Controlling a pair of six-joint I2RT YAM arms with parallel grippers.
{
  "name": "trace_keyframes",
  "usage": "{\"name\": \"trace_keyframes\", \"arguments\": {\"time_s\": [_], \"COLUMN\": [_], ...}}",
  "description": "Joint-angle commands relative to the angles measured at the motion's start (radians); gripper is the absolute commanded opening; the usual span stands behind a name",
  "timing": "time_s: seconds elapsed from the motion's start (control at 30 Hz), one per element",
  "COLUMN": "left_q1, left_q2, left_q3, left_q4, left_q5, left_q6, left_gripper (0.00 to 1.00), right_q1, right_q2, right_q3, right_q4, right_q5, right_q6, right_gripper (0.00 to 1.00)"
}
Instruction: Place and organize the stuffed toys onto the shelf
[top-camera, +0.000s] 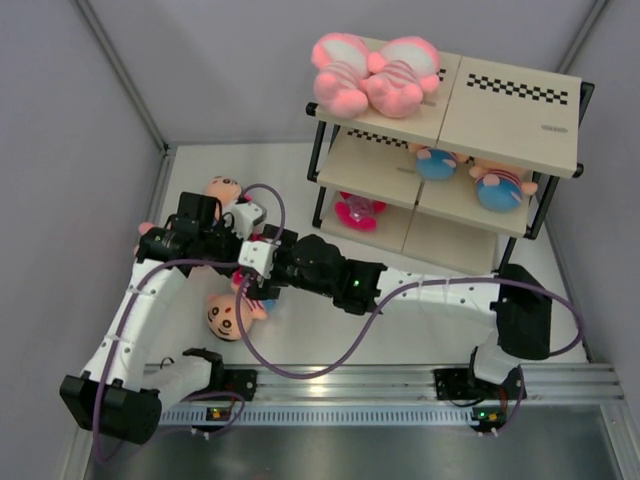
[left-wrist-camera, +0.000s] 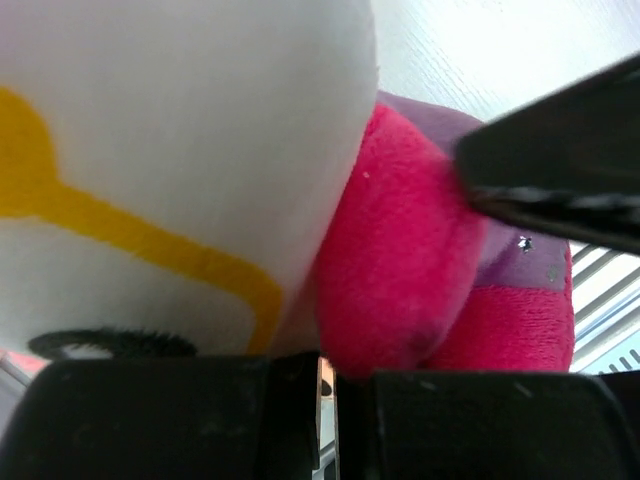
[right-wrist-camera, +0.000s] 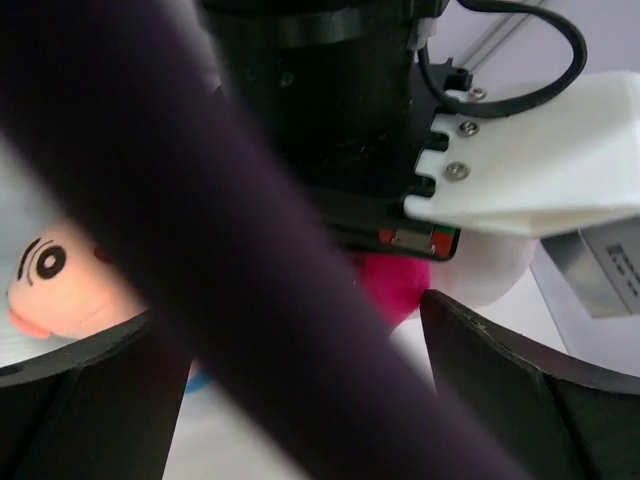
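Note:
A white-faced stuffed toy (left-wrist-camera: 180, 170) with a magenta body (left-wrist-camera: 400, 270) fills the left wrist view, right against my left gripper (left-wrist-camera: 328, 365). That gripper is shut; whether it pinches any plush does not show. My right gripper (right-wrist-camera: 285, 320) is open, its fingers either side of the same magenta body (right-wrist-camera: 392, 287), and a purple cable crosses its view. A tan-headed toy (top-camera: 226, 316) lies on the table below both grippers, and another (top-camera: 222, 188) lies behind the left arm. The shelf (top-camera: 510, 110) holds two pink toys (top-camera: 375, 75) on top, two blue-shirted ones (top-camera: 437, 163) in the middle and a magenta one (top-camera: 358, 211) lower down.
Both arms cross at the table's left, the right arm (top-camera: 420, 290) stretched across the front of the shelf. Purple cables (top-camera: 300, 370) loop over the table. Grey walls (top-camera: 70, 150) close the left side and back. A metal rail (top-camera: 400, 385) runs along the near edge.

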Motion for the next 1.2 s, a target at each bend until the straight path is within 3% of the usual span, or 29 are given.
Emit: {"name": "trace_keyframes", "arguments": {"time_s": [0.0,0.1,0.13,0.23,0.3,0.33,0.37,0.4,0.47,0.5,0.77,0.9,1.03,1.17], "left_q1": [-0.009,-0.009,-0.009,-0.009,-0.009,-0.009,-0.009,-0.010,-0.010,-0.009,-0.009,-0.009,-0.009,-0.009], "left_q2": [-0.032,-0.044,-0.058,-0.075,-0.079,-0.076,-0.073,-0.070,-0.058,-0.055,-0.023,-0.001,0.019,0.027], "left_q3": [-0.010,0.001,0.006,0.026,0.033,0.036,0.033,0.032,0.030,0.033,0.058,0.056,0.058,0.067], "left_q4": [-0.018,-0.028,-0.031,-0.038,-0.036,-0.038,-0.036,-0.036,-0.035,-0.036,-0.034,-0.035,-0.033,-0.033], "left_q5": [0.045,0.068,0.075,0.091,0.088,0.085,0.079,0.067,0.052,0.043,-0.007,-0.005,-0.002,-0.020], "left_q6": [0.032,0.040,0.043,0.047,0.047,0.043,0.041,0.037,0.027,0.024,0.015,0.006,-0.003,-0.008], "left_gripper": [0.00,0.00,0.00,0.00,0.00,0.05,0.41,0.60,0.92,0.98,0.99,0.99,0.99,0.99], "right_q1": [0.005,0.005,0.000,-0.007,-0.012,-0.012,-0.013,-0.015,-0.023,-0.030,-0.047,-0.085,-0.159,-0.331], "right_q2": [0.062,0.096,0.101,0.096,0.055,0.037,-0.008,-0.031,-0.119,-0.149,-0.498,-0.677,-0.893,-1.028], "right_q3": [0.092,0.115,0.116,0.103,0.040,0.012,-0.049,-0.080,-0.179,-0.211,-0.466,-0.557,-0.675,-0.797], "right_q4": [0.044,0.030,0.014,-0.016,-0.017,-0.011,-0.010,-0.014,-0.054,-0.075,-0.433,-0.545,-0.423,-0.156], "right_q5": [0.048,0.082,0.090,0.123,0.160,0.177,0.223,0.241,0.286,0.294,0.297,0.410,0.501,0.441], "right_q6": [-0.018,-0.015,-0.006,0.029,0.050,0.063,0.078,0.118,0.173,0.239,0.541,0.623,0.557,0.410], "right_gripper": [0.90,0.62,0.39,0.00,0.00,0.00,0.00,0.00,0.00,0.00,0.00,0.00,0.00,0.00]}}
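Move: The panda toy hangs in the left hand's grip, its middle about 2 cm ahead and 2 cm right of that hand. From the open right hand, that middle lies about 3 cm ahead, 4 cm left and slightly below. The striped-shirt toy lies some 5 cm back, 6 cm left and 20 cm below the right hand; the shelved panda is about 19 cm ahead, 20 cm right and 18 cm below. Right fingers pinch the panda's pink limb, left fingers open, then the right carries it some 30 cm right, lowering. ##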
